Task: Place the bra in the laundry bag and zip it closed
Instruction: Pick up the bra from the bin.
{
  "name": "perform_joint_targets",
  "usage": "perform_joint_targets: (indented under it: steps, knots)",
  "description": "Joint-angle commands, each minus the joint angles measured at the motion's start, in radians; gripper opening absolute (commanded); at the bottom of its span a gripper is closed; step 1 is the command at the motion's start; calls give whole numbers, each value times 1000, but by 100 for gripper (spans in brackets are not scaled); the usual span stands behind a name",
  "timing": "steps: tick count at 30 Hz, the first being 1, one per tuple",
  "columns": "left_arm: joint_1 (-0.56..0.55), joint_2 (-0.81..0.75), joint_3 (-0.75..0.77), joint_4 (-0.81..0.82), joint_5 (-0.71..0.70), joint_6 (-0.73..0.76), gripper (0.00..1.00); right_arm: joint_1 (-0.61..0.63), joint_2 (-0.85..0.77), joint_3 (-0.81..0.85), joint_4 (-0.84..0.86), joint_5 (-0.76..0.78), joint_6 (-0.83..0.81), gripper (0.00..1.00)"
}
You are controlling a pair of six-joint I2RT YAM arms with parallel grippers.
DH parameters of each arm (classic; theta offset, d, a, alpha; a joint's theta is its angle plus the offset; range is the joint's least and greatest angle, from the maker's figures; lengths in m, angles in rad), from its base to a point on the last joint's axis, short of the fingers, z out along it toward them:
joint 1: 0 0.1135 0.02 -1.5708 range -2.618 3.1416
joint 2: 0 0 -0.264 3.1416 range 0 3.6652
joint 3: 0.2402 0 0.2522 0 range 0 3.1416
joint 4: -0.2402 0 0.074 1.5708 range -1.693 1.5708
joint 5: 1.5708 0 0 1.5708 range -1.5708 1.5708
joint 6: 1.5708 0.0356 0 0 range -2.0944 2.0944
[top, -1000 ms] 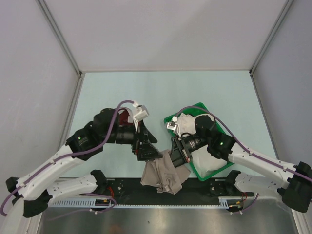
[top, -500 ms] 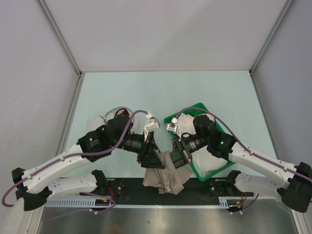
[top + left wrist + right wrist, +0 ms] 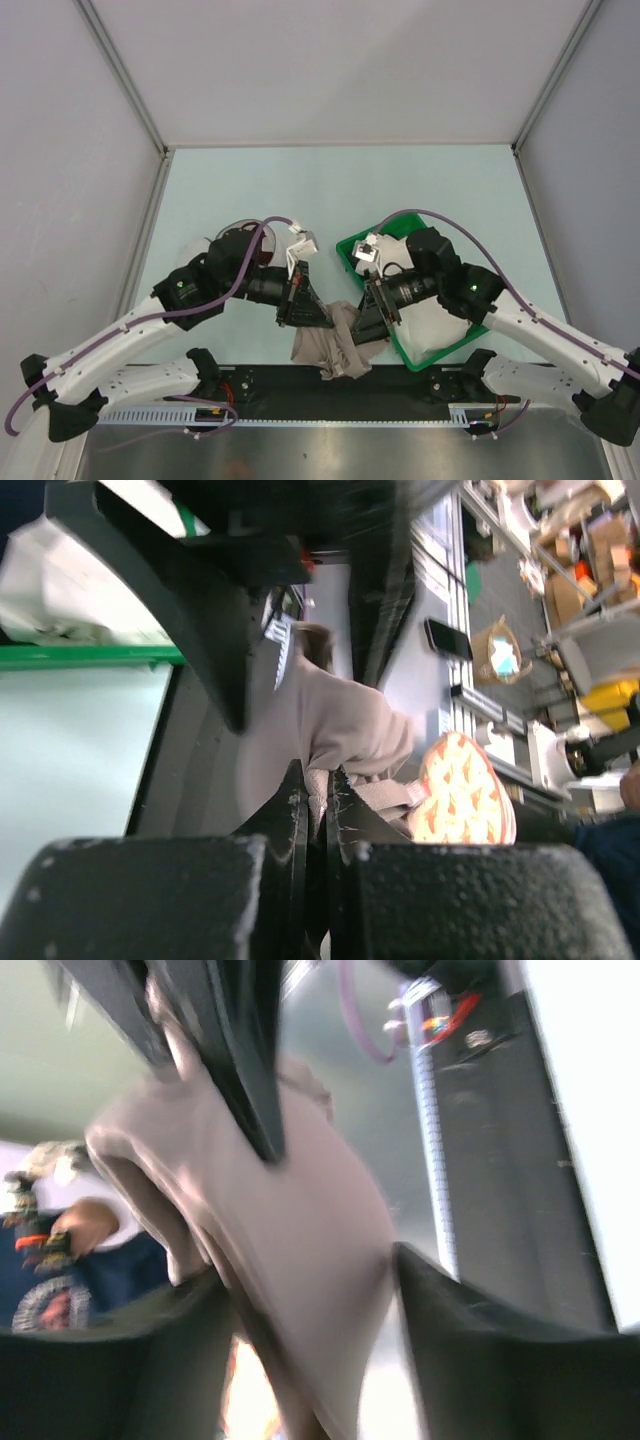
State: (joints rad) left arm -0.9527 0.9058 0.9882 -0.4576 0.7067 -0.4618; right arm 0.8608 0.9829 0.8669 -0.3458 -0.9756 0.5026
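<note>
A taupe-grey garment (image 3: pixel 335 350) hangs over the table's near edge between both arms. My left gripper (image 3: pixel 318 318) is shut on its upper edge; in the left wrist view the cloth (image 3: pixel 340 720) is pinched between the closed jaws of that gripper (image 3: pixel 318 790). My right gripper (image 3: pixel 365 322) stands open right beside it, and the same cloth (image 3: pixel 300 1230) drapes loose between its spread fingers (image 3: pixel 500 1360). Behind the left arm, a white rim of the laundry bag (image 3: pixel 228 229) shows with a sliver of the dark red bra (image 3: pixel 262 242); most of both is hidden.
A green plastic basket (image 3: pixel 452 347) holding white cloth (image 3: pixel 430 320) sits under the right arm. A black rail (image 3: pixel 250 385) runs along the near edge below the hanging garment. Grey walls enclose the pale table (image 3: pixel 340 190) on three sides.
My left gripper closed on the taupe garment. My right gripper let go of it and opened. The garment sagged a little toward the left.
</note>
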Motion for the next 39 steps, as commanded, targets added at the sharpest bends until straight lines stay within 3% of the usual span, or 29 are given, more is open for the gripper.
perform_joint_targets:
  steps: [1, 5, 13, 18, 27, 39]
  knots:
    - [81, -77, 27, 20, 59, -12, 0, -69, -95, 66, -186, 164, -145, 83]
    - [104, -87, 50, -28, 59, 11, 0, -170, -196, 60, -254, 204, -182, 100]
    - [106, -38, 90, -35, 122, 8, 0, -175, -270, 99, -102, 158, -186, 100]
    - [104, -8, 99, -6, 152, -8, 0, -167, -176, 136, 8, 74, -142, 100]
    - [104, 48, 109, -36, 96, -32, 0, 13, -104, 225, -78, 333, -282, 100]
    - [94, 70, 132, -41, 146, -20, 0, 93, -17, 207, -38, 324, -361, 100]
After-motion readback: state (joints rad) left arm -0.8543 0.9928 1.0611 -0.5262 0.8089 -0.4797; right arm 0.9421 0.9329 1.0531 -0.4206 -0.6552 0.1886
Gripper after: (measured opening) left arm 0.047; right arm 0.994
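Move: Hanging from the left fingers, the bra has its middle about 3 cm back, 2 cm right and 5 cm below the left hand; from the right hand it is some 3 cm left, 1 cm back and 4 cm lower. The green bin's middle lies roughly 18 cm ahead, 14 cm right and 23 cm below the right hand. The laundry bag stands about 26 cm ahead of the left hand, 22 cm left and 24 cm lower. Spreading its already parting fingers fully, the right hand backs off the bra, forward and right, then climbs about 6 cm and swings back left towards the bra, jaws wide, rolling some 30 degrees about its pointing line with the front side lifting. The left hand keeps its pinch on the bra, bobs up and down slightly and eases a little forward. ##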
